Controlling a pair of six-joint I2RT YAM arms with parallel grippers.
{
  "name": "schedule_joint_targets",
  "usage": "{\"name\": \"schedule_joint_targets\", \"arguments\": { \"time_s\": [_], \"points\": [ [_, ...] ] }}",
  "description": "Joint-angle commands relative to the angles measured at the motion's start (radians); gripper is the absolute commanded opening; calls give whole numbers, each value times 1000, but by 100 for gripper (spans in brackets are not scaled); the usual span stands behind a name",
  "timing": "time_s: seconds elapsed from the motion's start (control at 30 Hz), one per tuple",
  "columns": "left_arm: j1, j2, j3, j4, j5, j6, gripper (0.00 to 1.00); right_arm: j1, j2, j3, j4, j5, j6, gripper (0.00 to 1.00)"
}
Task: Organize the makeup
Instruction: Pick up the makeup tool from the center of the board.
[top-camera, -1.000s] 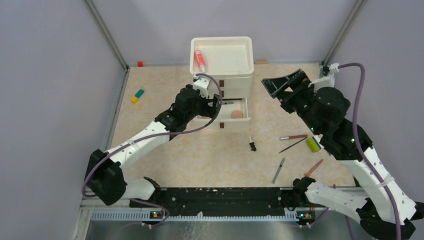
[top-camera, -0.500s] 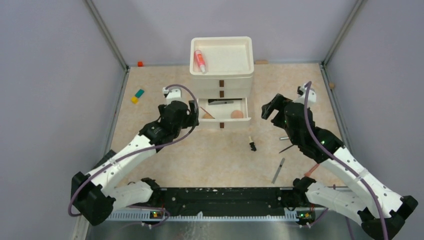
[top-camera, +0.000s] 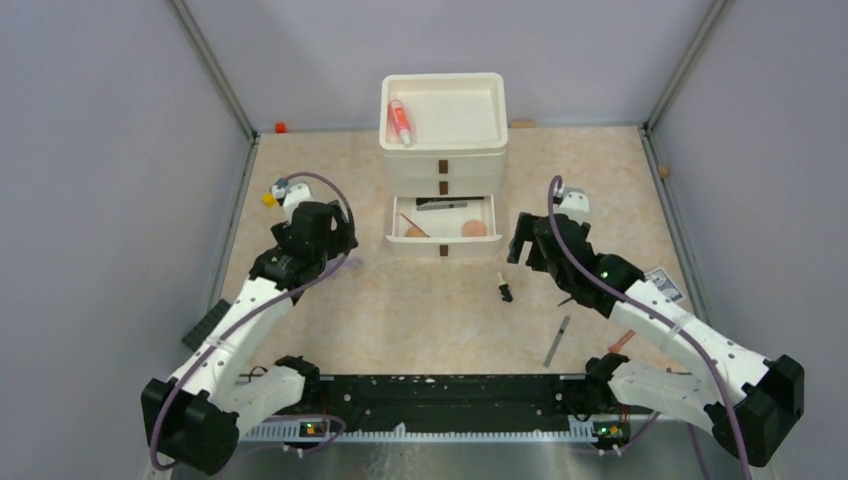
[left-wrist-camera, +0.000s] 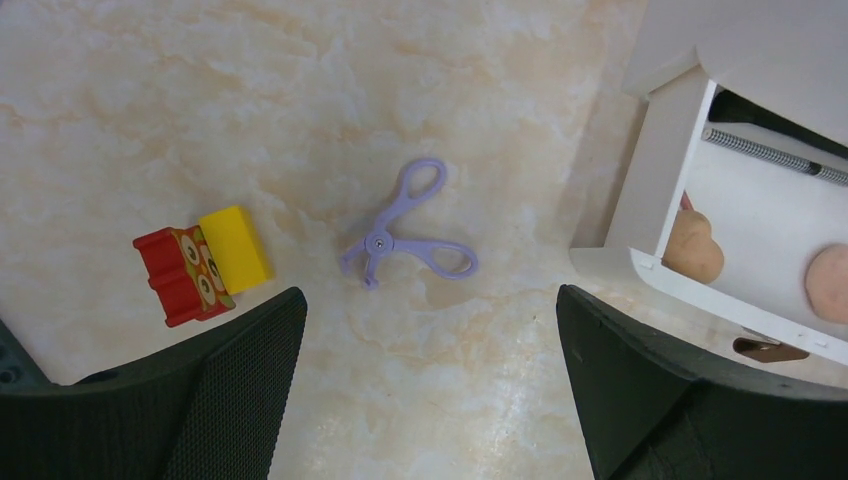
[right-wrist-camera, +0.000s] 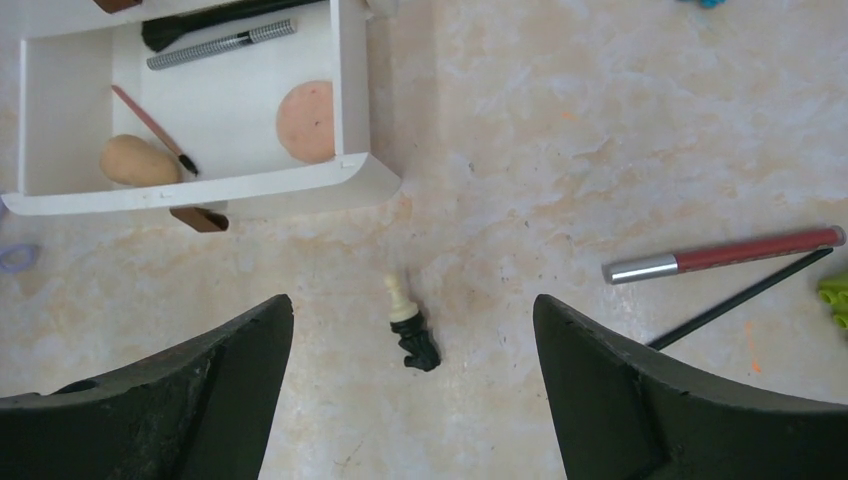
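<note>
A white drawer organizer (top-camera: 443, 150) stands at the back, and a pink white-capped spray bottle (top-camera: 399, 121) lies in its top tray. Its bottom drawer (right-wrist-camera: 352, 100) is pulled out and holds two peach sponges (right-wrist-camera: 305, 120), a thin brush (right-wrist-camera: 152, 127) and a silver pencil (right-wrist-camera: 220, 45). My right gripper (right-wrist-camera: 412, 302) hangs open over a small black brush with a cream tip (right-wrist-camera: 417, 347). A red and silver pencil (right-wrist-camera: 725, 253) and a thin black stick (right-wrist-camera: 740, 297) lie to its right. My left gripper (left-wrist-camera: 430, 320) is open and empty above the table, near a lilac scissor-shaped tool (left-wrist-camera: 405, 225).
A red and yellow toy block (left-wrist-camera: 200, 265) lies left of the lilac tool. A silver stick (top-camera: 557, 341), a reddish pencil (top-camera: 620, 342) and a white card (top-camera: 663, 283) lie on the right side. An orange block (top-camera: 281, 127) sits at the back left corner.
The left arm has drawn back from the organizer. The left swung left and nearer; the right came down low over the small black brush. The right jaws spread slightly.
</note>
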Motion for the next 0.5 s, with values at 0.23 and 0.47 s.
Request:
{"name": "schedule_joint_targets", "arguments": {
  "time_s": [0.23, 0.47],
  "points": [
    [69, 166, -40, 168, 69, 100, 94, -6, 90, 72, -29, -143, -99, 89],
    [143, 367, -21, 268, 78, 158, 94, -9, 96, 75, -24, -193, -106, 89]
  ]
}}
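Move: The small black-and-cream makeup tool lies about 3 cm ahead of the right hand, 3 cm to its left and 16 cm below. From that hand the open drawer is centred 15 cm ahead and 16 cm left, the red-handled brush 7 cm ahead and 17 cm right, the grey file 11 cm back and 8 cm right. From the left hand, the lavender scissor-like tool is some 7 cm ahead and 16 cm down, the yellow block 3 cm ahead and 10 cm left. Downward with both hands, fingers wide open: the right sinks about 3 cm while sliding 2 cm left and easing slightly back towards the makeup tool, tipping down and turning a little counter-clockwise. The left drops faster, some 7 cm, reaching forward and late also a bit left towards the lavender tool, its fingers tipping about 10 degrees further down. Neither touches anything. ##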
